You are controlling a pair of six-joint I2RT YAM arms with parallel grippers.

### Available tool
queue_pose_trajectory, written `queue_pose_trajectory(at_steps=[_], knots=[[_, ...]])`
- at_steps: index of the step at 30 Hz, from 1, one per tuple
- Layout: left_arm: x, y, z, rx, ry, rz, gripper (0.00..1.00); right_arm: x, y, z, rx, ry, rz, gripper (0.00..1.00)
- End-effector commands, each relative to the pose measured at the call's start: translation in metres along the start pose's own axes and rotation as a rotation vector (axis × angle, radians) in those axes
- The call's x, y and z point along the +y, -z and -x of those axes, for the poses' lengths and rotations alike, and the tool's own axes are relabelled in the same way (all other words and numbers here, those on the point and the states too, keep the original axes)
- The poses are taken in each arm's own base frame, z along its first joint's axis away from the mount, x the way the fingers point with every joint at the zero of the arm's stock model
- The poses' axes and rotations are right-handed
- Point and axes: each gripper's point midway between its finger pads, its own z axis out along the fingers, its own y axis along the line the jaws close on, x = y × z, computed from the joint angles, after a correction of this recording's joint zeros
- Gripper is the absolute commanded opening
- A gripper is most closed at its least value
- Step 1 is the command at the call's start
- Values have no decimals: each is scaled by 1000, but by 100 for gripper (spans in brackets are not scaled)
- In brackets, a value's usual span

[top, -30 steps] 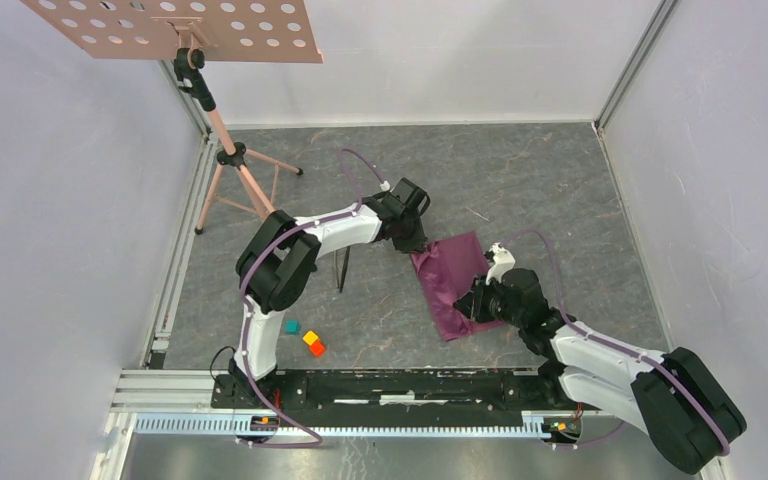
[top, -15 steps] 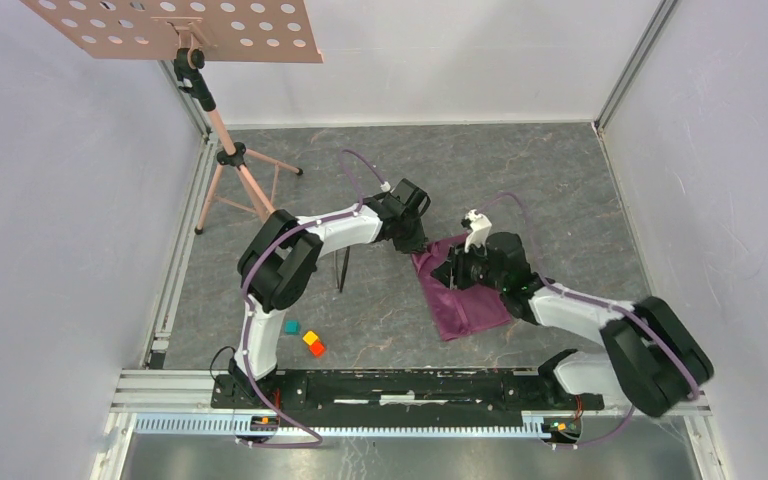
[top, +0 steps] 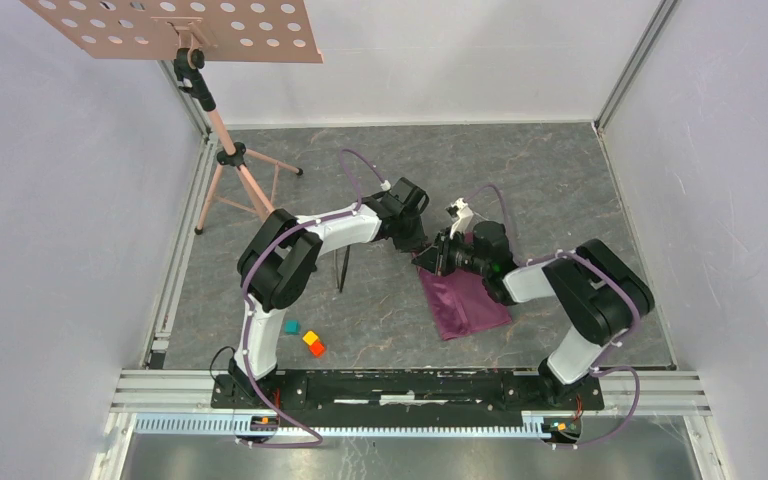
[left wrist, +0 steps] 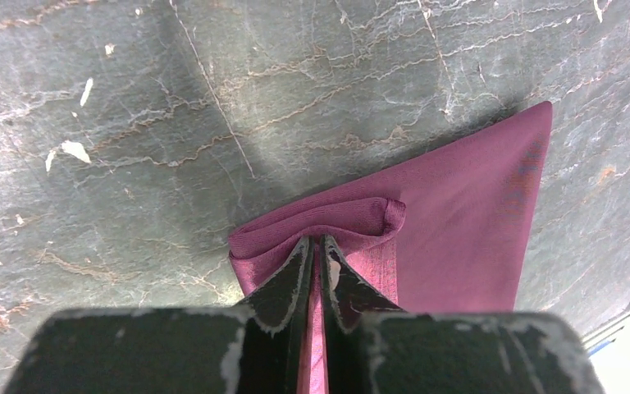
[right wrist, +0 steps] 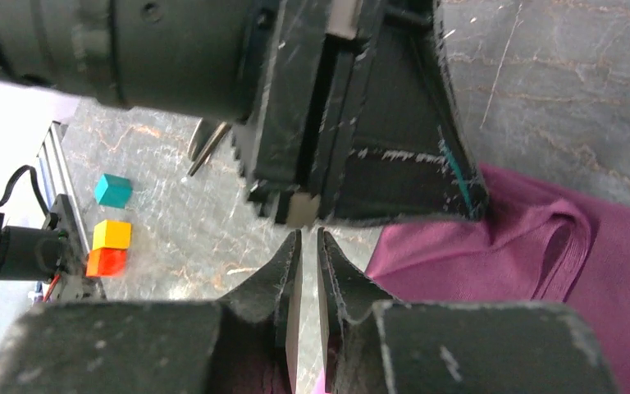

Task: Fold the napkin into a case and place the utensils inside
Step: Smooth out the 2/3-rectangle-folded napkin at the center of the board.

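Note:
The plum-purple napkin (top: 465, 300) lies on the grey table, its far-left corner bunched into a small roll (left wrist: 353, 217). My left gripper (top: 418, 243) (left wrist: 318, 242) is shut on that corner, with pink cloth pinched between its jaws. My right gripper (top: 438, 256) (right wrist: 309, 234) sits right against it at the same corner. Its jaws are almost together, and a sliver of cloth shows low between them. The napkin (right wrist: 525, 246) spreads to its right. The dark utensils (top: 341, 268) lie left of the napkin, partly under the left arm; their ends (right wrist: 209, 144) show in the right wrist view.
Teal (top: 291, 327), yellow (top: 310, 339) and orange (top: 317, 349) blocks sit near the left arm's base. A tripod stand (top: 235, 165) with a perforated board is at the back left. Walls enclose the table on three sides.
The right arm swung from the napkin's near-left edge up to the far-left corner beside the left gripper, opening on the way and closing again. The left gripper stayed put.

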Motion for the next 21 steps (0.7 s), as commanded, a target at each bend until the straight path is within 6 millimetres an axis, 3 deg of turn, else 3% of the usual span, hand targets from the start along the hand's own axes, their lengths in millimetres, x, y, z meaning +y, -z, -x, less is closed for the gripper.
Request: queue_pose_trajectory(at_steps=[1,6,10,21], knots=[[-3,-6,4,-4,-42,-35,11,-1,-17,22,-70,22,51,17],[-3,-5,4,-3,-49,-37,10,-23,-21,7,-43,-23,26,16],[0,-7,5,-3,-48,-31,10,-24,-12,-8,-28,-87,37,17],[13,-17,7,3,-39,-9,8,24,51,-52,-34,-259,189,17]])
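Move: The right hand hovers over the napkin's far left corner; the middle of the napkin's left fold lies about 6 cm back, 3 cm right and 4 cm below it. The knife is roughly 14 cm to this hand's left, 1 cm farther out, with the fork 2 cm beyond it. From the left hand, whose fingers are already at that corner, the fold's middle is about 8 cm back and 2 cm right. Right fingers dip about 4 cm onto the napkin's left fold, then stroke back 7 cm; left fingers hold corner. ##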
